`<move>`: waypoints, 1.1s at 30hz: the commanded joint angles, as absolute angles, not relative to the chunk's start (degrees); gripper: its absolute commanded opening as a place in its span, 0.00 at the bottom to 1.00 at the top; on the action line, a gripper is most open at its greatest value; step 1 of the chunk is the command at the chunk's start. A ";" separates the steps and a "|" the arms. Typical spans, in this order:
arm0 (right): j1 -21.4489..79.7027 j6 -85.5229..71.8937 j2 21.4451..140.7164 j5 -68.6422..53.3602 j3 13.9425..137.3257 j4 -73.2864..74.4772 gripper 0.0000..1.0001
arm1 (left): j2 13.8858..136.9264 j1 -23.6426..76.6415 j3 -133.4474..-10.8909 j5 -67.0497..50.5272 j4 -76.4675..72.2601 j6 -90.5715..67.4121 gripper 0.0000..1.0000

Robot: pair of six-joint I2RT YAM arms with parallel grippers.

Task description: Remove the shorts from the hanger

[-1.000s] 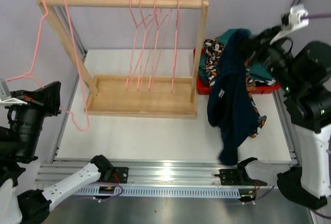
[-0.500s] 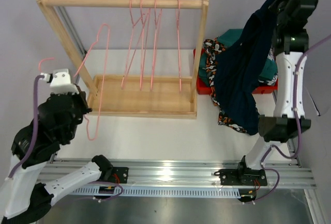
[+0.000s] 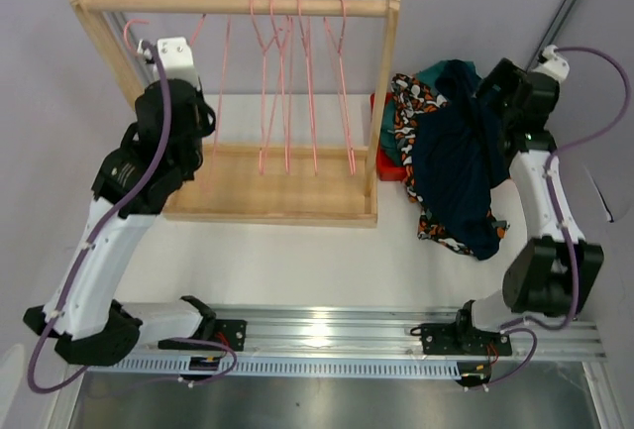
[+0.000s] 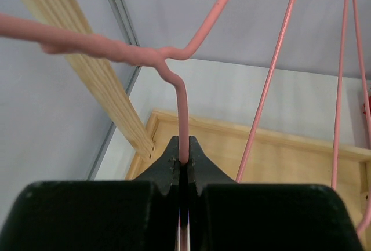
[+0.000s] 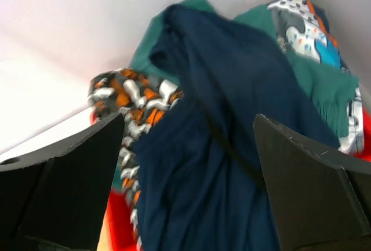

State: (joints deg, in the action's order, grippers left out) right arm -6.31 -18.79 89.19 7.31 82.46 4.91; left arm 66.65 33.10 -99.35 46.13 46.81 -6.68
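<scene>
My left gripper [image 4: 184,153] is shut on the neck of an empty pink wire hanger [image 4: 116,48] and holds it up at the left end of the wooden rack's rod [image 3: 238,3]. In the top view the left gripper [image 3: 176,53] sits under its wrist camera. My right gripper [image 5: 188,123] is open and empty just above the navy shorts [image 5: 232,123]. They lie draped over a pile [image 3: 456,161] with the camouflage shorts [image 3: 408,102], the teal shorts [image 3: 436,70] and the cartoon-print shorts [image 5: 301,25]. Black shorts are not visible.
Several empty pink hangers [image 3: 287,82] hang from the rod above the rack's wooden base tray [image 3: 267,196]. The pile rests in a red bin [image 3: 391,166] right of the rack's post and spills onto the white table [image 3: 297,251].
My left arm has swung the empty hanger from the table's left side up to the rod. My right arm has lowered the navy shorts onto the pile and let go.
</scene>
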 commanded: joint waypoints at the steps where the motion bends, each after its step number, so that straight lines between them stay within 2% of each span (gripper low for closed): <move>1: -6.86 -22.58 74.91 1.33 73.68 -8.87 0.99 | 71.27 30.15 -106.34 43.07 41.05 -1.32 0.00; 5: -6.15 -25.30 58.59 -1.84 57.61 -12.39 1.00 | 78.38 28.04 -115.12 40.17 41.49 -0.09 0.00; 12: -4.84 -26.73 42.66 -6.06 49.58 -4.41 0.99 | 92.63 23.47 -132.35 33.05 47.01 -1.23 0.00; 19: -4.39 -25.84 31.92 -5.71 46.33 5.18 1.00 | 94.40 22.59 -128.68 29.71 47.64 -3.25 0.00; 26: -4.31 -28.56 27.69 -7.38 45.88 9.31 1.00 | 89.75 22.59 -118.75 27.95 47.20 -4.48 0.02; 30: -4.31 -28.92 26.46 -8.00 46.84 11.16 0.99 | 85.88 22.59 -112.60 27.86 46.06 -4.92 0.12; 33: -4.31 -29.44 25.32 -8.79 48.07 12.74 1.00 | 83.50 22.68 -109.17 27.42 47.10 -5.53 0.27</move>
State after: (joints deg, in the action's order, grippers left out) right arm -4.56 -28.14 26.57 -7.22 45.89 10.98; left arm 86.70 22.81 -111.11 28.67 46.15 -4.45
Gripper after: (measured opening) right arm 0.993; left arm 0.244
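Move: From my left fingers, holding the empty pink hanger by its frame, the free spot on the rail is about 12 cm ahead, nearly in line and some 10 cm higher. On the rail, the nearest hung hanger's hook is about 10 cm right of that spot and the left post top about 20 cm left of it. My open right hand has the released navy shorts about 11 cm back, 4 cm left and 18 cm below. I carry the hanger forward about 12 cm with my left hand, rising slightly and edging right to bring its hook over the rail. Then I sink several centimetres, tip the fingers down some 10 degrees, ease back a little and start opening them around the frame. Meanwhile my empty right hand, still wide open, draws back about 25 cm and leftward, tilting up, away from the navy shorts. ##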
